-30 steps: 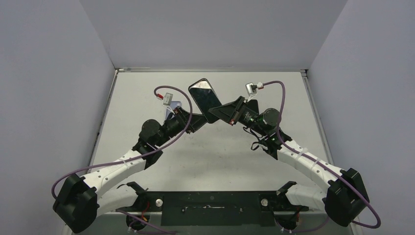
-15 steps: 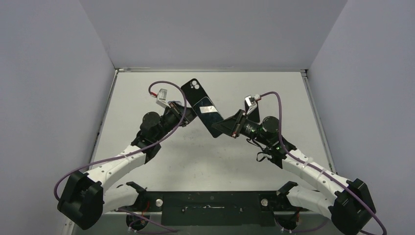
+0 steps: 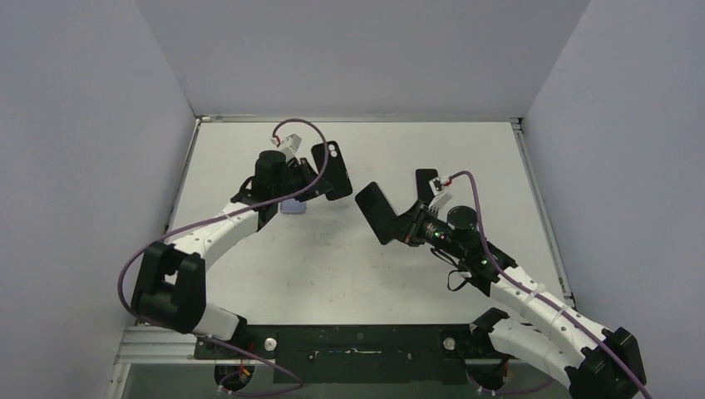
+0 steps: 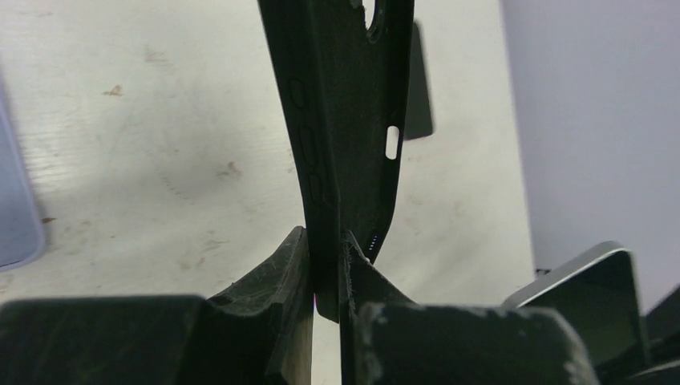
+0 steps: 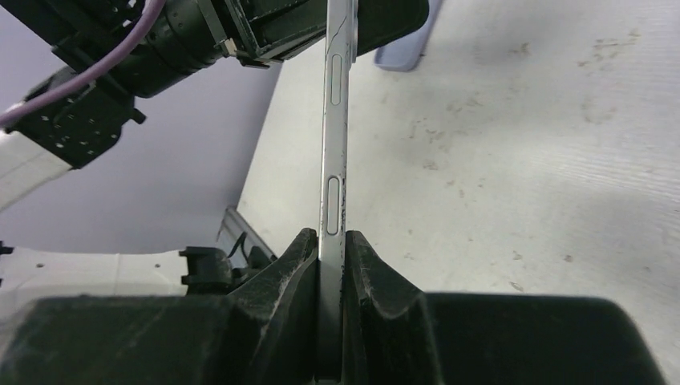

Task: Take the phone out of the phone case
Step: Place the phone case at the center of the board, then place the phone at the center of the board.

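Note:
The black phone case [image 3: 331, 170] is empty and apart from the phone. My left gripper [image 3: 313, 180] is shut on the case's lower edge and holds it above the table; in the left wrist view the case [image 4: 341, 120] stands edge-on between my fingers. My right gripper [image 3: 402, 226] is shut on the dark phone [image 3: 377, 212], held tilted in the air right of the case. In the right wrist view the phone's silver edge [image 5: 333, 144] rises from between my fingers. The phone's corner also shows in the left wrist view [image 4: 589, 293].
A small pale lilac object [image 3: 292, 207] lies on the table under the left arm; it also shows in the left wrist view [image 4: 16, 208] and the right wrist view [image 5: 405, 44]. Grey walls enclose the white table [image 3: 465, 150] on three sides.
The phone and case have come apart. My left gripper carried the case down and left; my right gripper drew the phone down and right.

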`<control>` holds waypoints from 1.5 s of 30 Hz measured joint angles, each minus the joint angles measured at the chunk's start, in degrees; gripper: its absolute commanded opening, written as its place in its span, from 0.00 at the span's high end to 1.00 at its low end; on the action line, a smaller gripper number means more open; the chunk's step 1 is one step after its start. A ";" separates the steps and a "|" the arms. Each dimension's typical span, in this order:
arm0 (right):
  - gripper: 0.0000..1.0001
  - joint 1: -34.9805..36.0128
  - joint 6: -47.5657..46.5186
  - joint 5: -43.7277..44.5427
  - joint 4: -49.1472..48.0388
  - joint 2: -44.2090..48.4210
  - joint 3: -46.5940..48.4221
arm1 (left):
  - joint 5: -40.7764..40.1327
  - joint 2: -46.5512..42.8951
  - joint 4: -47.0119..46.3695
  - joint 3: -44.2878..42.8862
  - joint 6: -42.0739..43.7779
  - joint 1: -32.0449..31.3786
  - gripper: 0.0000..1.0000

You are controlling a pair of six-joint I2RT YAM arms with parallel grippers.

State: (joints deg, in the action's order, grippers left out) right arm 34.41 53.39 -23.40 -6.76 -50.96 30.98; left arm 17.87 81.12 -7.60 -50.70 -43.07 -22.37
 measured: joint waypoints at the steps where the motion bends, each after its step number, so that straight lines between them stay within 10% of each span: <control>1: 1.00 -0.15 -0.39 1.11 0.76 0.00 -0.07 | 0.50 2.10 3.10 -2.05 2.27 0.20 1.00; 16: 1.00 -1.01 -4.59 9.18 6.60 -0.07 -1.53 | 0.33 28.00 33.09 -24.98 24.61 3.78 0.99; 37: 1.00 -1.07 -7.93 11.13 7.30 -5.29 -1.86 | -1.62 32.11 39.01 -29.68 27.74 7.37 0.36; 45: 1.00 -1.64 -5.49 15.06 1.77 -14.58 -0.94 | -2.01 16.31 39.17 -23.47 26.69 6.99 0.15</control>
State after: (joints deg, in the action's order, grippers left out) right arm 32.77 47.90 -8.34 -4.99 -65.54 30.04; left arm 15.86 97.43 31.57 -74.17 -16.38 -15.38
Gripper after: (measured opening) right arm 0.125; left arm 0.835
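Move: My left hand already holds the black phone case by its near left edge, fingers pointing forward-right; its bare patch of board centres about 6 cm ahead of that hand and 16 cm below. The lilac case lies some 11 cm left of that patch and 2 cm farther out; the phone in my right hand is about 15 cm right of my left hand and 8 cm back. From my right hand the patch is roughly 22 cm forward, 23 cm left and 19 cm below, the other phone 24 cm forward, 11 cm right. I lower the black case about 14.5 cm onto the board with my left hand, drifting left and slightly forward while the fingers tip some 35 degrees to point mostly down. There I spread the fingers wide, let go and rise about 8 cm, easing back. My right hand keeps its grip on the phone and sinks about 10 cm, first rightward, then forward, rolling its left side down. ##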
